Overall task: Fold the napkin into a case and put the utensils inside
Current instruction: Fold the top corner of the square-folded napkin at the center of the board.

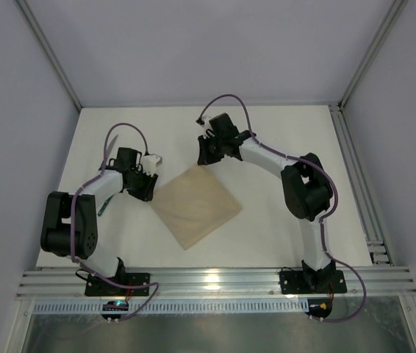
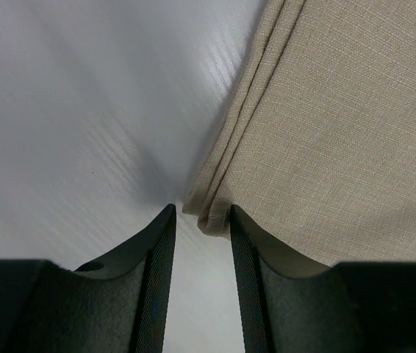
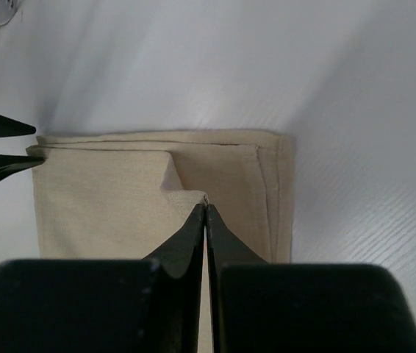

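Note:
The beige napkin (image 1: 197, 206) lies folded into a layered square, set as a diamond on the white table. My right gripper (image 1: 206, 157) is at its far corner. In the right wrist view the gripper (image 3: 206, 207) is shut on the corner of the top layer of the napkin (image 3: 112, 198), pinched up into a small peak. My left gripper (image 1: 148, 191) is at the left corner. It stands open (image 2: 201, 209), with the layered tip of the napkin (image 2: 340, 132) between its fingertips, against the right one. A thin teal sliver (image 1: 104, 209) beside the left arm may be a utensil; a grey metal utensil shows at the top left of the right wrist view, and a grey blade-like one behind the left arm.
The left gripper's dark fingertips (image 3: 2, 163) show at the left edge of the right wrist view, at the napkin's corner. Grey walls and aluminium rails (image 1: 355, 176) bound the table. Both arm bases sit at the near edge.

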You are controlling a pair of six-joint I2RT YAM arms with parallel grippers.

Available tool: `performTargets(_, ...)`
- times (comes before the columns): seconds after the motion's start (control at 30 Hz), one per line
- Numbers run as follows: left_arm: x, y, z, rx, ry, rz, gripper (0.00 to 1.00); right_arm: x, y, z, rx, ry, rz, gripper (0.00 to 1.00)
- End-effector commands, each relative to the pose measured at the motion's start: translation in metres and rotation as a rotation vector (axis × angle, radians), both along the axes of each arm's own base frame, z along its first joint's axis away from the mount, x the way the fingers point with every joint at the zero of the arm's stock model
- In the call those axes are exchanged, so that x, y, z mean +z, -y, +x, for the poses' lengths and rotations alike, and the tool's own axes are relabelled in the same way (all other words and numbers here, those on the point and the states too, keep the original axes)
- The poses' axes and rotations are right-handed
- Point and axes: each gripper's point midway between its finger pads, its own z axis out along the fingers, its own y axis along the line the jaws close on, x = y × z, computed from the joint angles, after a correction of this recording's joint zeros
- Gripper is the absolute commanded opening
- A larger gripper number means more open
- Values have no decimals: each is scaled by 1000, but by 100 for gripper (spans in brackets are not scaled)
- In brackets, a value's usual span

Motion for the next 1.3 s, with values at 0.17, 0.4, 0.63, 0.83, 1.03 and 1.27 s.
performTargets(0.17, 17, -2, 8, -13, 82, -5, 38, 35, -31, -63, 115, 49, 61, 4)
performTargets(0.4, 21, -9, 9, 9, 93, -7, 39, 23, -50, -156, 224, -22, 75, 4)
performTargets(0.63, 19, -12, 6, 12, 81, 0, 39, 2, -61, -222, 305, -104, 30, 4)
performTargets(0.83, 18, -14, 5, 16, 81, 10, 38, -13, -63, -249, 351, -153, 5, 4)
performTargets(1.03, 17, -18, 7, 21, 87, 28, 38, -21, -62, -269, 411, -178, -35, 4)
performTargets(1.27, 16, -19, 10, 21, 93, 36, 38, -32, -50, -278, 434, -188, -67, 4)
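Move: My right hand already pinches the top layer's corner, raised off the napkin. The near corner it is headed for lies about 29 cm back, 5 cm left and 8 cm down. The lower layers' top corner is roughly 3 cm ahead and 2 cm right, the left corner 13 back and 16 left, the right corner 16 back and 13 right. From my left hand the near corner is some 17 cm back and 12 right. I keep the top-layer corner pinched in my right hand and sweep it back about 27 cm and some 5 cm left across the napkin towards the near corner, fast and level at first, then slowing and sinking about 4 cm as the wrist turns some 20 degrees counter-clockwise. My left hand, its fingers staying parted at the left corner, eases about 1.5 cm left and rises slightly. ##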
